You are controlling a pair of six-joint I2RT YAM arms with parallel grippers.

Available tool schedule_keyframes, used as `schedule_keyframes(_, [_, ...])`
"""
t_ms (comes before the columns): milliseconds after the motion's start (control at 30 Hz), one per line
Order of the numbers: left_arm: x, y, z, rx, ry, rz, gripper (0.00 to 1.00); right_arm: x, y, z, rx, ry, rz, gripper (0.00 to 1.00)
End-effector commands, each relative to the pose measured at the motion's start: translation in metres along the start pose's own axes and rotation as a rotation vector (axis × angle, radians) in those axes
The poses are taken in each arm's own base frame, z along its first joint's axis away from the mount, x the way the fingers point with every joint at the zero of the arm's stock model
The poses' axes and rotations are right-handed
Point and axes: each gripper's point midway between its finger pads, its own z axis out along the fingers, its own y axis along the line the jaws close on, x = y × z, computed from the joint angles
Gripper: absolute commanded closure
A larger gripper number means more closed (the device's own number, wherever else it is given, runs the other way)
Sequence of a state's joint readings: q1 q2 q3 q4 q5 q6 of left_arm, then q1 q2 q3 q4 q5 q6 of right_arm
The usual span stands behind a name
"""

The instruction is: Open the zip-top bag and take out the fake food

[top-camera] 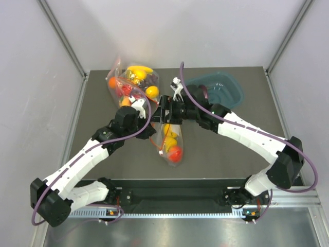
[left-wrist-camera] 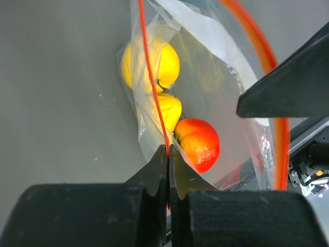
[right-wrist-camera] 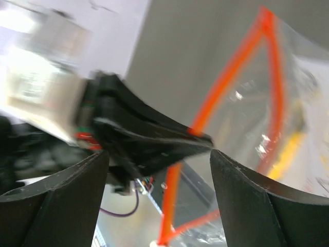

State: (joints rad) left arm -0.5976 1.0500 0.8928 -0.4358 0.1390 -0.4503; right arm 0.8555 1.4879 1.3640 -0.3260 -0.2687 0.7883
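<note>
The zip-top bag (top-camera: pixel 170 144) lies mid-table, its mouth lifted toward both grippers. In the left wrist view my left gripper (left-wrist-camera: pixel 168 148) is shut on the bag's red-orange zip strip (left-wrist-camera: pixel 149 77). Through the clear plastic the fake food shows: a yellow lemon (left-wrist-camera: pixel 160 63), a second yellow piece (left-wrist-camera: pixel 169 110) and a red tomato (left-wrist-camera: pixel 198 144). My right gripper (right-wrist-camera: pixel 159 154) stands open, its fingers (right-wrist-camera: pixel 257 200) on either side of the far zip strip (right-wrist-camera: pixel 226 77) and of the left gripper's black fingertips (right-wrist-camera: pixel 154 141). From above, the two grippers, left (top-camera: pixel 150 130) and right (top-camera: pixel 161 118), meet at the bag's mouth.
A second clear bag (top-camera: pixel 132 82) holding a banana, an orange and other fruit lies at the back left. A teal bowl (top-camera: pixel 221 88) sits at the back right, behind the right arm. Grey walls close in on the table's sides.
</note>
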Motion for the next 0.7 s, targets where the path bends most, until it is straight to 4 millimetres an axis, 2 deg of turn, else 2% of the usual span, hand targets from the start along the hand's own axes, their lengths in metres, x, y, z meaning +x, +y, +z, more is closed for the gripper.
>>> schedule_keyframes(0, [-0.015, -0.01, -0.005, 0.05, -0.075, 0.017, 1.0, 0.024, -0.033, 0.003, 0.135, 0.046, 0.05, 0.21])
schedule_keyframes(33, [-0.014, -0.01, -0.005, 0.05, -0.075, 0.016, 1.0, 0.03, -0.045, 0.003, 0.164, 0.057, 0.061, 0.21])
schedule_keyframes(167, [-0.013, -0.01, -0.006, 0.055, -0.076, 0.017, 1.0, 0.034, -0.072, -0.002, 0.278, 0.042, 0.072, 0.21])
schedule_keyframes(300, [-0.013, -0.011, -0.006, 0.064, -0.08, 0.022, 1.0, 0.055, -0.106, 0.001, 0.423, 0.145, -0.003, 0.22])
schedule_keyframes(500, [-0.013, -0.011, -0.007, 0.061, -0.081, 0.026, 1.0, 0.077, -0.137, 0.003, 0.55, 0.221, -0.088, 0.23])
schedule_keyframes(600, [-0.012, -0.009, -0.007, 0.057, -0.083, 0.023, 1.0, 0.092, -0.148, 0.002, 0.606, 0.274, -0.134, 0.23])
schedule_keyframes(667, [-0.01, -0.008, -0.008, 0.056, -0.081, 0.019, 1.0, 0.1, -0.149, -0.002, 0.627, 0.302, -0.164, 0.24])
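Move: Just below the open right gripper is the bag's mouth, roughly 8 cm down, 3 cm to the right and 2 cm back. Inside, the middle yellow food sits about 21 cm below, 6 cm right and 3 cm back; the farther yellow food is some 7 cm beyond it, and the red food lies 7 cm nearer the base and 3 cm farther right. From the left hand the middle yellow food is about 8 cm right, 3 cm forward and 14 cm lower. Plunging into the bag's mouth, the right hand drops about 16 cm and shifts some 7 cm to its right towards the food, rolling some 35 degrees so that its left-pointing fingers turn steeply down. The fingers stay wide open, and by the end the zip edge and film lie over their tips. The left hand stays put, still pinching its side of the rim. ##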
